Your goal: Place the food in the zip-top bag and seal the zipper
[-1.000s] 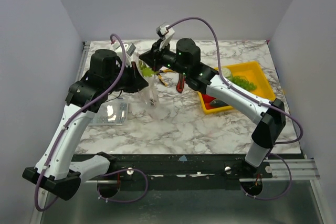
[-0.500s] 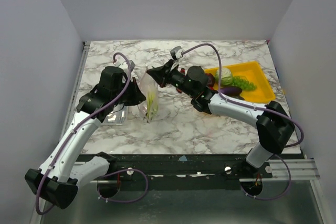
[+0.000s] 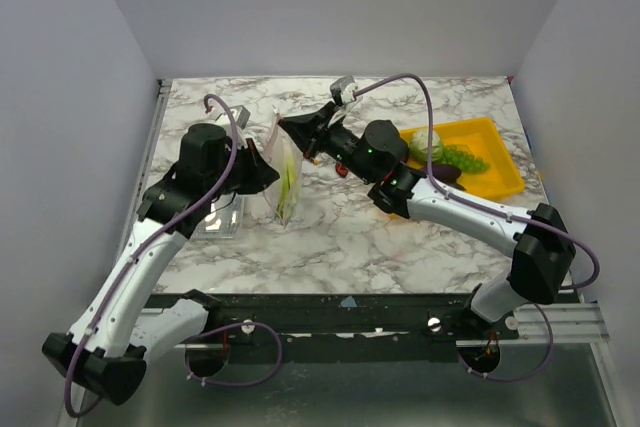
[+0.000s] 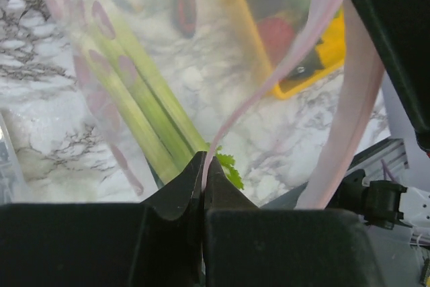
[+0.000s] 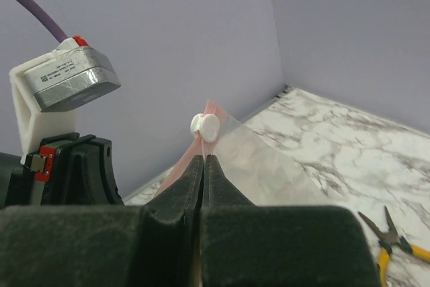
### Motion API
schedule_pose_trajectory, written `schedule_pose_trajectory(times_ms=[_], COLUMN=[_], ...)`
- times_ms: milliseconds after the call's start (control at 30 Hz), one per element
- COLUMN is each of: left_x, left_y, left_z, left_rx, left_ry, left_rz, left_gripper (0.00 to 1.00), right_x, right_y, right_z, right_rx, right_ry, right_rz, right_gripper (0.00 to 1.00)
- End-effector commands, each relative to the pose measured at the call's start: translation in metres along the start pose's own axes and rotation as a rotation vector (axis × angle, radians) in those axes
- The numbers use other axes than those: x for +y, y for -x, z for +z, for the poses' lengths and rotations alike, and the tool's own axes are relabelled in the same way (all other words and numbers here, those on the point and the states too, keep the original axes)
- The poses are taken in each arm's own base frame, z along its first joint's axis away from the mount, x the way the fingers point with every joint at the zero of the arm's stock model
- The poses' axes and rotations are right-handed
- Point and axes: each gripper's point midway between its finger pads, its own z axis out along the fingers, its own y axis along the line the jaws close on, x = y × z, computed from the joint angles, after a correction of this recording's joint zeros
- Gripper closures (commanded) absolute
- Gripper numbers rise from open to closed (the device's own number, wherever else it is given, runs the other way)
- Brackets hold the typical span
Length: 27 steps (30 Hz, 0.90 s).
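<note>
The zip-top bag [image 3: 284, 175] hangs above the table between my two grippers, with long green stalks [image 4: 138, 102] of food inside it. My left gripper [image 3: 264, 167] is shut on the pink zipper [image 4: 282, 65] strip at one end of the mouth. My right gripper [image 5: 203, 160] is shut on the strip at the other end, just under a white slider [image 5: 205, 126]. More food lies in the yellow tray [image 3: 500, 152]: a cabbage [image 3: 428, 145], a green piece [image 3: 466, 159] and a purple eggplant [image 3: 443, 174].
A rigid clear box [image 3: 215, 217] lies on the table under my left arm. Yellow-handled pliers [image 5: 396, 245] lie on the marble behind the bag. Purple walls close the table at the back and both sides.
Both arms have shifted with the bag still gripped. My right arm moved a little sideways and stayed at about the same height.
</note>
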Motion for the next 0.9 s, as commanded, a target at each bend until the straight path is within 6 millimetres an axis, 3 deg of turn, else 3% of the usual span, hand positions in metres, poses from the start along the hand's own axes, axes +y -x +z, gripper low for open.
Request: schedule_pose_trajectory(times_ms=[0, 33, 133, 167, 300, 367, 500, 700, 867], left_x=[-0.009, -0.019, -0.025, -0.021, -0.006, -0.005, -0.004, -0.006, -0.001], left_y=[0.015, 0.024, 0.034, 0.034, 0.036, 0.044, 0.064, 0.059, 0.043], left_z=[-0.013, -0.021, -0.029, -0.026, -0.013, -0.013, -0.021, -0.006, 0.008], left_rx=[0.000, -0.052, -0.116, -0.106, -0.050, -0.071, -0.159, -0.143, -0.090], left_ry=[-0.005, -0.044, -0.069, -0.051, 0.038, 0.056, 0.089, 0.043, 0.015], left_rz=[0.034, 0.047, 0.060, 0.064, 0.074, 0.095, 0.128, 0.157, 0.196], left_gripper=[1.00, 1.00, 1.00, 1.00, 1.00, 1.00, 1.00, 1.00, 1.00], right_x=[-0.012, -0.009, -0.023, -0.036, -0.053, -0.052, -0.037, -0.043, -0.052], right_y=[0.008, 0.017, 0.015, -0.010, -0.051, -0.059, -0.050, -0.054, -0.051], right_z=[0.002, 0.006, 0.015, 0.009, 0.003, 0.006, 0.016, 0.006, -0.014], right_rx=[0.025, 0.033, 0.184, 0.302, 0.481, 0.502, 0.452, 0.448, 0.463], right_ry=[-0.089, -0.106, -0.242, -0.322, -0.433, -0.427, -0.344, -0.382, -0.462], right_rz=[-0.020, -0.023, 0.008, 0.016, 0.027, 0.036, 0.069, 0.073, 0.086], right_gripper=[0.99, 0.99, 0.99, 0.99, 0.99, 0.99, 0.98, 0.74, 0.39])
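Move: Both hands pinch the bag's rim. The celery inside hangs about 4 cm ahead of the left hand, 3 cm right and 8 cm below. From the right hand it is some 6 cm back, 1 cm right and 18 cm down. The white slider sits just past the right fingertips, 3 cm ahead, 4 cm left and 2 cm up. The pliers lie about 4 cm ahead of that hand, 7 cm right, 36 cm down. Right hand moves forward, sinks about 7 cm and opens, freeing the bag rim; left rises 3 cm, still pinching. ##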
